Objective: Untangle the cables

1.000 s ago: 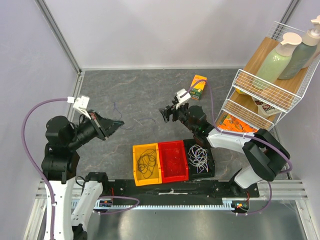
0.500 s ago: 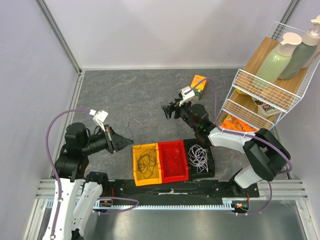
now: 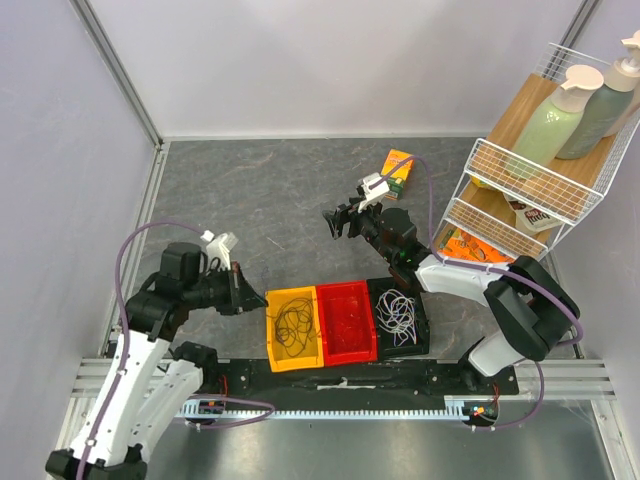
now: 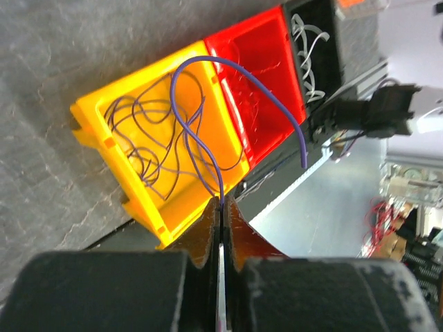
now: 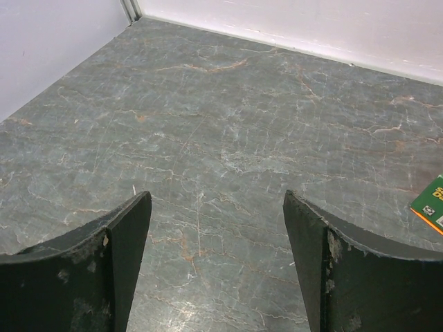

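Note:
My left gripper (image 4: 221,202) is shut on a thin purple cable (image 4: 204,58), pinched at its tips. The cable arcs up over the yellow bin (image 4: 149,207) and its free end hangs past the red bin (image 4: 263,62). In the top view this gripper (image 3: 250,290) sits just left of the yellow bin (image 3: 272,345), which holds several dark purple cables (image 3: 293,322) in loose loops. White cables (image 3: 397,312) lie in the black bin (image 3: 421,322). My right gripper (image 3: 335,222) hovers over bare floor behind the bins, open (image 5: 217,197) with nothing between its fingers.
An orange and green box (image 3: 398,173) lies on the grey floor behind the right gripper, and its corner (image 5: 430,204) shows in the right wrist view. A wire rack (image 3: 520,190) with two bottles stands at the right. The arm rail (image 3: 340,375) runs along the near edge.
My left arm has swung down and to the right, from mid-left of the floor to the yellow bin's left side, staying shut on the purple cable. The right arm has barely moved.

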Available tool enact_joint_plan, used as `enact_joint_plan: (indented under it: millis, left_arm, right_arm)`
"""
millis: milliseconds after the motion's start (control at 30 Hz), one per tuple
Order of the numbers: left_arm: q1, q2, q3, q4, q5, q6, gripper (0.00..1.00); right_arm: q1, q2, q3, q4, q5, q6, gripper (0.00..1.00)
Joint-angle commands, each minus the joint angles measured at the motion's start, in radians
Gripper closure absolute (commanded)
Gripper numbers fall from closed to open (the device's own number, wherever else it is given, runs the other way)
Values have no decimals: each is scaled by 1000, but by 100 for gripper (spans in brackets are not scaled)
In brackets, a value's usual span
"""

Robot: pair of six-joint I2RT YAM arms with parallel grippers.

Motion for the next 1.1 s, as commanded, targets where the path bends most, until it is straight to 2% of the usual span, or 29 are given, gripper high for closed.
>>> enact_joint_plan:
  millis: [0, 133, 333, 500, 633, 767, 900, 1000, 1067]
  left_arm:
    - [-133, 26, 20, -52, -182, -59, 98]
    - [-282, 104, -6, 12, -278, -199, 98]
    - [-574, 262, -44, 81, -491, -423, 98]
    - [-651, 408, -98, 237, -459, -518, 98]
    - [-654, 439, -93, 259, -488, -523, 97]
    - [-655, 450, -116, 268, -479, -518, 82]
    - [-655, 396, -118, 264, -473, -506, 54]
    - [-654, 317, -103, 235, -494, -495, 46]
    - [-655, 278, -84, 200, -519, -486, 44]
  right_arm:
    - [-5, 12, 16, 46, -3, 8, 16]
    - [-5, 17, 19, 43, -4, 8, 16]
    - [-6, 12, 19, 36, 3, 2, 16]
    - [-8, 9, 18, 37, -1, 3, 16]
    - [-9, 6, 15, 36, 0, -1, 16]
    - [-10, 0, 12, 37, -1, -1, 16]
    - [-11, -2, 12, 39, -7, 0, 16]
    - [-13, 0, 13, 39, -10, 0, 16]
    - [-11, -5, 12, 40, -15, 0, 16]
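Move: The left hand, shut on the purple cable, has the yellow bin's middle roughly 4 cm back, 6 cm right and 16 cm below. At similar depth lie the red bin, about 2 cm back and 17 cm right, and the black bin, 1 cm back and 27 cm right. From the idle right hand the yellow bin is about 26 cm back, 9 cm left and 16 cm down. The left hand sinks about 10 cm and 6 cm right over the yellow bin, tips steeper, releases the cable. ##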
